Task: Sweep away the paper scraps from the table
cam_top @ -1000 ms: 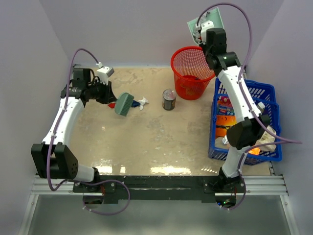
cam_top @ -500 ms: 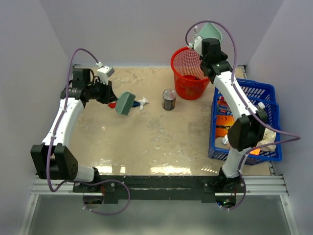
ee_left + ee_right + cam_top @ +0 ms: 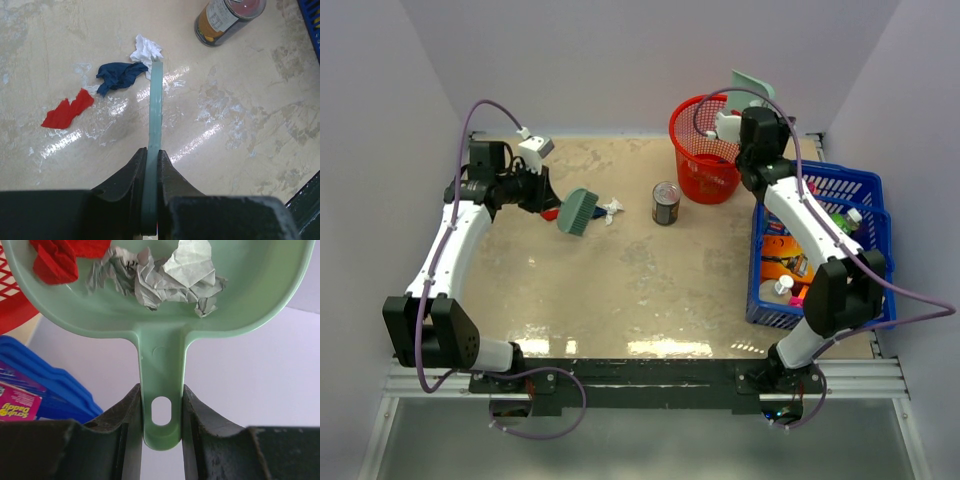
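Three paper scraps lie on the table (image 3: 620, 290): a red one (image 3: 67, 111), a dark blue one (image 3: 120, 76) and a white one (image 3: 146, 49). My left gripper (image 3: 152, 161) is shut on the handle of a teal brush (image 3: 155, 105), whose far end stands beside these scraps. From above, the brush (image 3: 578, 211) sits between the red scrap (image 3: 549, 214) and the white scrap (image 3: 611, 208). My right gripper (image 3: 161, 410) is shut on the handle of a pale green dustpan (image 3: 165, 325), which holds red (image 3: 52, 262) and grey-white crumpled scraps (image 3: 160, 275). The dustpan (image 3: 752, 85) hangs at the red basket's back right rim.
A red mesh basket (image 3: 705, 150) stands at the back right of the table. A tin can (image 3: 666, 203) stands upright in front of it, to the right of the brush. A blue crate (image 3: 860, 190) of packaged goods fills the right side. Pale lilac walls enclose the table.
My right arm has swung the dustpan down and to the right, from high against the back wall to the basket's back right rim. The left arm and brush have not moved.
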Controlling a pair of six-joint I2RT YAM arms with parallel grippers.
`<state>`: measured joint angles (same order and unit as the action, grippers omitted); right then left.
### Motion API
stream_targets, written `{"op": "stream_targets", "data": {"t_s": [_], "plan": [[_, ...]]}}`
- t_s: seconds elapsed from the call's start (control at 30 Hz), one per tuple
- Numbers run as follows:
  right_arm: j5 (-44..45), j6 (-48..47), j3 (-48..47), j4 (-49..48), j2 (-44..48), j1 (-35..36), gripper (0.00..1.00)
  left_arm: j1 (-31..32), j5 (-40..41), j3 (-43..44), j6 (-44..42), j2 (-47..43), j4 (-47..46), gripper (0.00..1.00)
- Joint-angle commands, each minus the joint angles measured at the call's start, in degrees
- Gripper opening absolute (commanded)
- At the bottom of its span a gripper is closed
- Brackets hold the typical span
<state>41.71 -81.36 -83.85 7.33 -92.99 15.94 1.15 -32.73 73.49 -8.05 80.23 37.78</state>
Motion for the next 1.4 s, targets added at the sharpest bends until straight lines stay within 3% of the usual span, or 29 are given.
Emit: {"op": "stream_targets", "data": {"t_s": [0.0, 0.2, 0.37, 0.47, 0.7, 0.87, 1.1, 1.23, 1.37], "plan": [[1.88, -4.95, -2.27, -7.69, 1.15, -0.30, 0.00, -0.36, -1.90, 1.65, 0.76, -0.68, -2.45, 0.00], [1.62, 2.43, -4.66, -0.22, 1.58, -0.39, 0.00, -0.53, -1.99, 1.21, 0.85, -2.09, -3.15, 0.00], [2.50, -5.30, 3.35, -9.61, 4.83, -0.48, 0.00, -0.71, -2.60, 2.53, 1.02, -1.83, -3.06, 0.00], [2.84, 3.56, -2.86, 1.67, 3.43, -0.56, 0.00, -0.71, -3.30, 4.20, 1.02, -1.39, -2.97, 0.00], [2.33, 15.75, -12.63, 9.09, 2.64, 0.14, 0.00, -0.71, -4.53, 6.84, 4.01, -3.58, -6.66, 0.00], [-12.69, 35.37, -20.47, 26.56, 6.06, 2.94, 0.00, -0.71, -1.46, 4.73, 7.61, -5.34, -13.59, 0.00], [-42.39, 60.76, -12.93, 34.24, 13.88, 6.38, 0.00, -0.71, -2.60, -4.40, 26.84, -4.56, -31.08, 0.00], [-55.06, 60.28, -1.78, 31.62, 19.50, 11.29, 0.00, -0.71, -7.24, -3.98, 36.24, 4.99, -36.81, 0.00], [-53.32, 59.12, 8.95, 27.30, 22.68, 16.13, 0.00, -0.71, -10.24, -1.34, 43.55, 15.38, -45.75, 0.00]]}}
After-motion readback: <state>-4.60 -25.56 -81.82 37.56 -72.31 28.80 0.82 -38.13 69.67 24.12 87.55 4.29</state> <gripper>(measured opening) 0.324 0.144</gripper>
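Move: The right hand holds the dustpan, red and grey scraps still in it; the red basket's middle lies about 9 cm left, 3 ahead and 22 below. The can is some 21 cm left, 6 back and 28 down. For the left hand, holding the brush, the blue scrap is roughly 9 cm ahead, 5 right and 21 down; at that height, white lies 10 ahead, 10 right, and red 8 ahead, 3 left. The right hand keeps its grip and jiggles the tipped dustpan a centimetre or two over the red basket, then lifts about 7 cm and swings some 20 cm left and 15 back towards the remaining scraps, sinking and rolling its left side up. The left hand lifts the brush 8 cm, then carries it forward and down, its left side dipping about 25 degrees. ##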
